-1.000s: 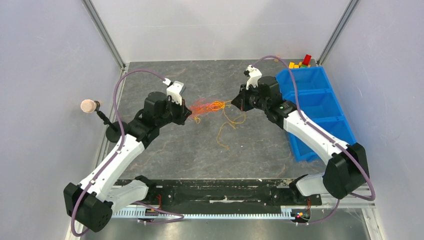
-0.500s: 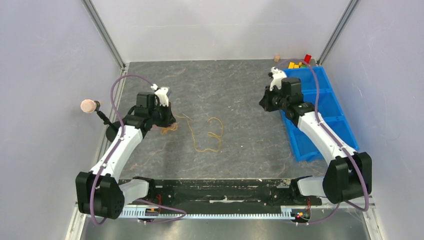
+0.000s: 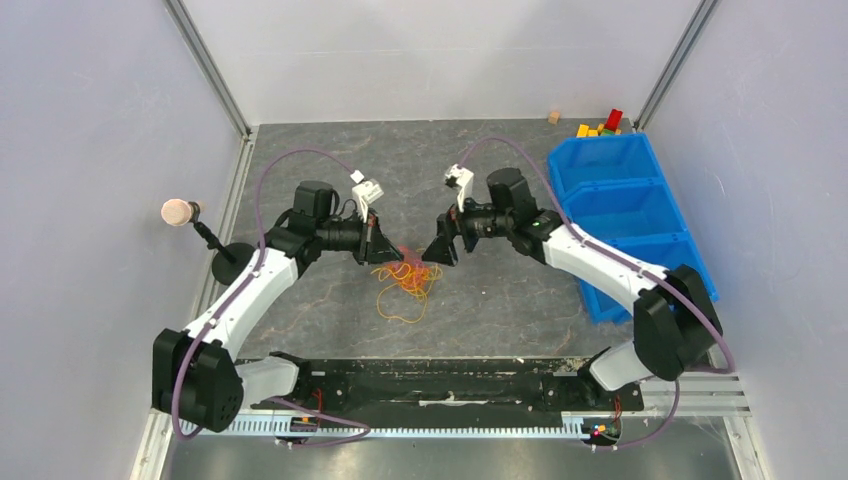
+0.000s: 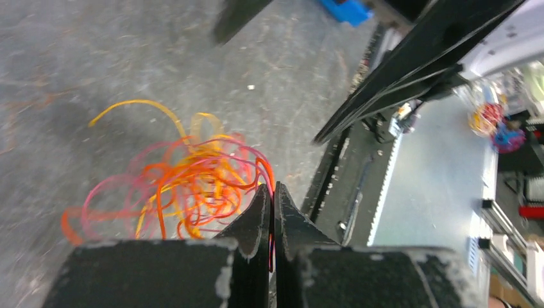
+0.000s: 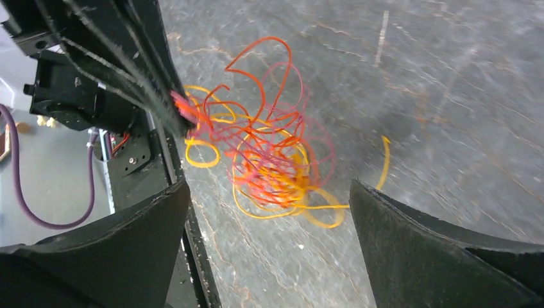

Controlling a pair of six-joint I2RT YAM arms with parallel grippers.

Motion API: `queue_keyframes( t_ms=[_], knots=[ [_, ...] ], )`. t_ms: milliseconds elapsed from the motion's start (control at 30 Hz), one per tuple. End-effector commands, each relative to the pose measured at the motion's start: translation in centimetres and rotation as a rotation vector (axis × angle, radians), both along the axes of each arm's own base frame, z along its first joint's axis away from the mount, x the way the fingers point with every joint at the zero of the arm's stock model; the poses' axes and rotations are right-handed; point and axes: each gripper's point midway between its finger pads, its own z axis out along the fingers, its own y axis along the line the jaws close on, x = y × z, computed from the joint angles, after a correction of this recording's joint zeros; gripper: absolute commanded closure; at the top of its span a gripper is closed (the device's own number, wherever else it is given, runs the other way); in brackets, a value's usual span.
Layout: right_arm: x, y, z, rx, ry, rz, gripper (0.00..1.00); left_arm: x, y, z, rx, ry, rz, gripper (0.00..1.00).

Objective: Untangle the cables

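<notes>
The cables (image 3: 408, 280) are a loose tangle of red, orange and yellow loops near the middle of the table. My left gripper (image 3: 392, 255) sits at the tangle's upper left edge, and in the left wrist view it (image 4: 272, 192) is shut on a red-orange strand of the cables (image 4: 192, 186). My right gripper (image 3: 440, 250) faces it from the right, a short way off. In the right wrist view its jaws (image 5: 268, 186) stand wide open around nothing, with the cables (image 5: 269, 160) just beyond the fingertips (image 5: 173, 212).
A blue three-part bin (image 3: 625, 215) stands along the right side. Small coloured blocks (image 3: 600, 125) lie behind it and a wooden cube (image 3: 553, 117) sits near the back wall. A pink-tipped stand (image 3: 178, 211) is at the left edge, and a black rail (image 3: 430, 375) runs along the front.
Half a second ago the arms were far apart and the cables lay spread out. Now both grippers are close together at a bunched tangle, and the right gripper has opened.
</notes>
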Motion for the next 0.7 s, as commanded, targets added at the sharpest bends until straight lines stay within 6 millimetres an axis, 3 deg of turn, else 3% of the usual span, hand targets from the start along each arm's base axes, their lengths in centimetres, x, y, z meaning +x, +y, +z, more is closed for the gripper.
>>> queue_keyframes(
  t_ms=[0,67,133,233,300,400,467,533,567,600,667],
  knots=[
    [-0.2,4.0,1.5,0.076,-0.086,0.114,0.02,-1.2,-2.7,4.6,-0.141,-0.083,-0.142,0.98],
    [-0.6,5.1,1.0,0.073,-0.097,0.138,0.06,-1.0,-2.8,5.1,-0.150,-0.090,-0.133,0.98],
    [-0.4,5.7,0.6,0.079,-0.110,0.133,0.21,-1.0,-2.8,5.2,-0.148,-0.089,-0.133,0.98],
    [1.2,5.3,0.2,0.046,-0.144,0.057,0.59,-1.4,-2.6,5.1,-0.132,-0.094,-0.148,0.98],
    [2.5,4.4,-0.1,0.006,-0.172,-0.017,0.98,-1.8,-2.2,4.9,-0.107,-0.095,-0.145,0.97],
    [4.3,2.1,0.3,-0.026,-0.183,-0.118,1.00,-2.6,-0.7,3.9,-0.013,-0.135,-0.143,0.90],
    [4.3,0.8,1.2,0.004,-0.188,-0.117,1.00,-3.7,0.5,2.5,0.074,-0.208,-0.183,0.81],
    [3.7,0.3,2.7,0.049,-0.229,-0.080,1.00,-4.8,1.9,0.9,0.163,-0.267,-0.248,0.65],
    [3.0,0.2,3.4,0.068,-0.263,-0.046,1.00,-5.1,2.6,0.5,0.206,-0.281,-0.262,0.48],
    [2.2,0.4,4.1,0.092,-0.293,-0.010,1.00,-4.7,3.1,0.4,0.250,-0.299,-0.241,0.39],
    [1.2,0.5,5.1,0.115,-0.341,0.060,1.00,-3.6,3.6,1.3,0.280,-0.317,-0.184,0.31]
  ],
)
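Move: The tangle of cables already hangs from the left hand's shut fingertips, its middle about 2 cm to that hand's right, 3 cm back and some 5 cm lower. From the open right hand the tangle's middle lies roughly 6 cm to the left, 3 cm back and 5 cm below. The trailing yellow loop sits about 8 cm left of the right hand, 11 cm back and some 15 cm lower. The hanging tangle is met by the right hand, which slides about 5 cm left and a little down and back, pinches its upper strands, then draws away right and forward, rising. The left hand, still pinching, edges a couple of centimetres right and up, then opens, lets go and backs off some 4 cm back and to the left. ##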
